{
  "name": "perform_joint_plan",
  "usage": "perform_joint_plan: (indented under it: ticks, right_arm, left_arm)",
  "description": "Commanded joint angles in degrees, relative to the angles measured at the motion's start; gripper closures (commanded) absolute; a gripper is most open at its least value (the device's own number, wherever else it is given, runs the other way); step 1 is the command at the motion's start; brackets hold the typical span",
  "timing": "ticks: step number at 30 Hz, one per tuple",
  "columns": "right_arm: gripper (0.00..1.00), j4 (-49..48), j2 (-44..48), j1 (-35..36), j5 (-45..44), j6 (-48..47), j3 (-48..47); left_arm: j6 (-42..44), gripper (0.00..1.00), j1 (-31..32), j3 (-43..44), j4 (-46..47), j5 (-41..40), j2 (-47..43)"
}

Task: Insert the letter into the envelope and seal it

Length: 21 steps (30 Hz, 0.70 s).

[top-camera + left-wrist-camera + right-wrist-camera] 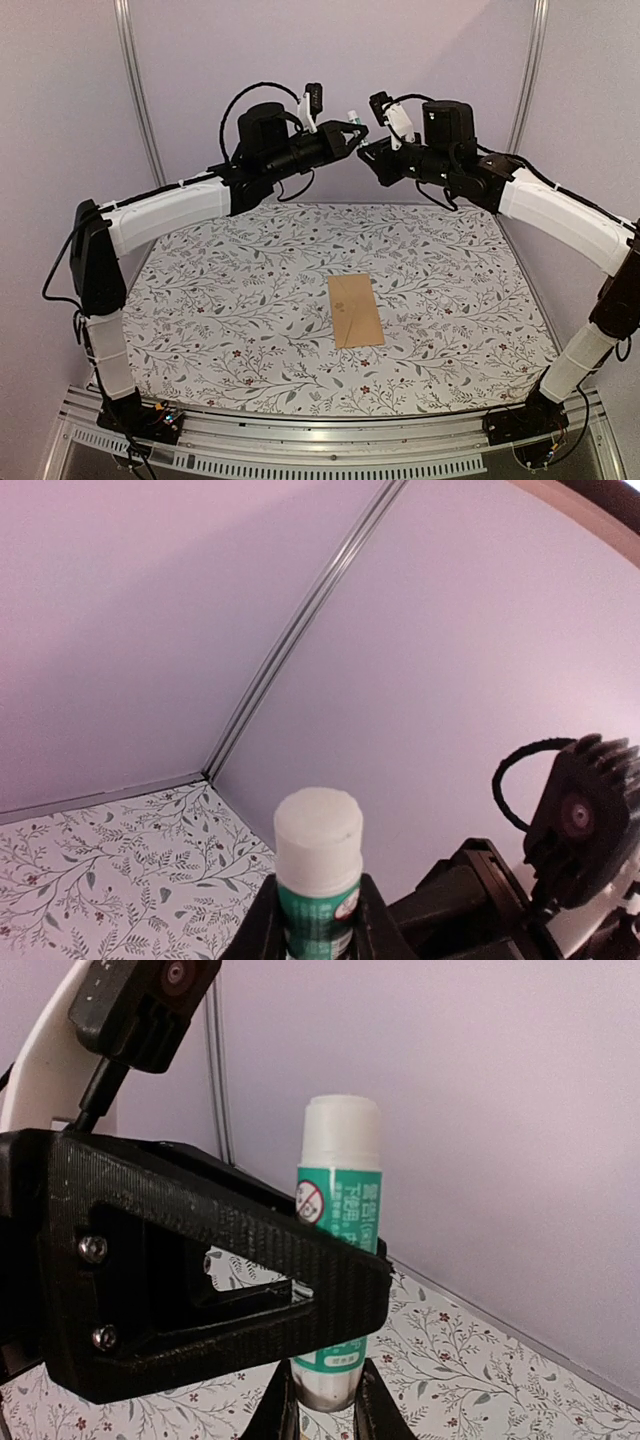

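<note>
The tan envelope (355,310) lies flat on the flowered table, right of centre. The letter is not in view. High above the table's far edge, both arms meet at a green glue stick with a white cap (352,117). My left gripper (354,129) is shut on the glue stick's body (318,880), with the white cap poking out past the left gripper's (318,925) fingers. My right gripper (366,150) is shut on the bottom end of the glue stick (340,1200), the right gripper's (325,1410) fingers on either side. The left gripper's black finger (220,1280) crosses the stick's middle.
The flowered tablecloth (220,290) covers the table. Lilac walls with metal corner posts (135,90) enclose the back and sides. An aluminium rail (330,440) runs along the near edge between the arm bases.
</note>
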State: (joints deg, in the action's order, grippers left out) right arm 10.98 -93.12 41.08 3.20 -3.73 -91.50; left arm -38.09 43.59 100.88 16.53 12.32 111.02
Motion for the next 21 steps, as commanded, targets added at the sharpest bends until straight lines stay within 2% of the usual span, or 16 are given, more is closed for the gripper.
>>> perform_joint_plan:
  ticks: [1,2,4,7,10,12,14,18,21]
  right_arm:
    - [1.0,0.41,-1.27,7.42,-17.76,-3.02,-5.1]
    - [0.99,2.2,-2.26,7.52,-17.33,-1.86,-6.31]
    - [0.89,3.4,-2.95,7.41,-16.75,0.25,-6.19]
    - [0.62,3.75,-0.18,5.89,-12.04,0.26,-3.64]
    - [0.48,5.03,4.38,1.3,-2.68,1.31,-0.56]
    - [0.47,5.42,7.06,-3.06,7.71,2.0,1.87]
    - [0.47,5.28,9.31,-8.17,22.47,0.99,4.4]
    - [0.47,5.64,9.91,-15.27,44.18,1.11,5.83]
    - [0.5,7.23,7.04,-17.06,54.64,0.79,4.31]
  left_arm:
    - [-0.51,1.0,0.48,3.88,-4.75,-9.03,3.51]
    - [-0.39,1.0,0.49,4.25,-4.69,-8.87,3.61]
    - [0.1,1.0,0.44,4.15,-4.58,-8.22,3.23]
    - [1.3,1.0,0.15,2.64,-4.78,-6.59,1.64]
    - [3.66,1.0,-0.29,0.16,-4.04,-3.52,-0.63]
    - [5.69,1.0,-0.58,-1.86,-3.22,-1.08,-2.32]
    - [7.02,1.0,-0.63,-3.88,-2.07,1.37,-3.54]
    - [8.66,1.0,-1.36,-7.14,2.92,13.05,-5.06]
    - [8.74,1.0,-1.55,-8.15,6.04,20.9,-5.27]
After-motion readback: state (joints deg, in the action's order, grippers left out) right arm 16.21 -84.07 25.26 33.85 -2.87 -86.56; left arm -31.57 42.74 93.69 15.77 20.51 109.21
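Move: At the left fingers the glue stick stands upright, already gripped about its middle. The right fingers also hold it, by the white bottom end, so its middle is roughly 4 cm above the right hand and about 1 cm ahead and to its left. The envelope lies on the table, some 12 cm back and 39 cm below the left hand, or about 10 cm back and 37 cm below the right, with next to no sideways offset from either. Finishing its twist with about 10 degrees more clockwise turn as both hands rise slightly, the right hand then opens, lets go of the stick's bottom end and draws off some 7 cm to the right and a little back, turning counter-clockwise. The left keeps its grip and, after the small rise, lowers the stick to about 5 cm below its start, easing back late. ##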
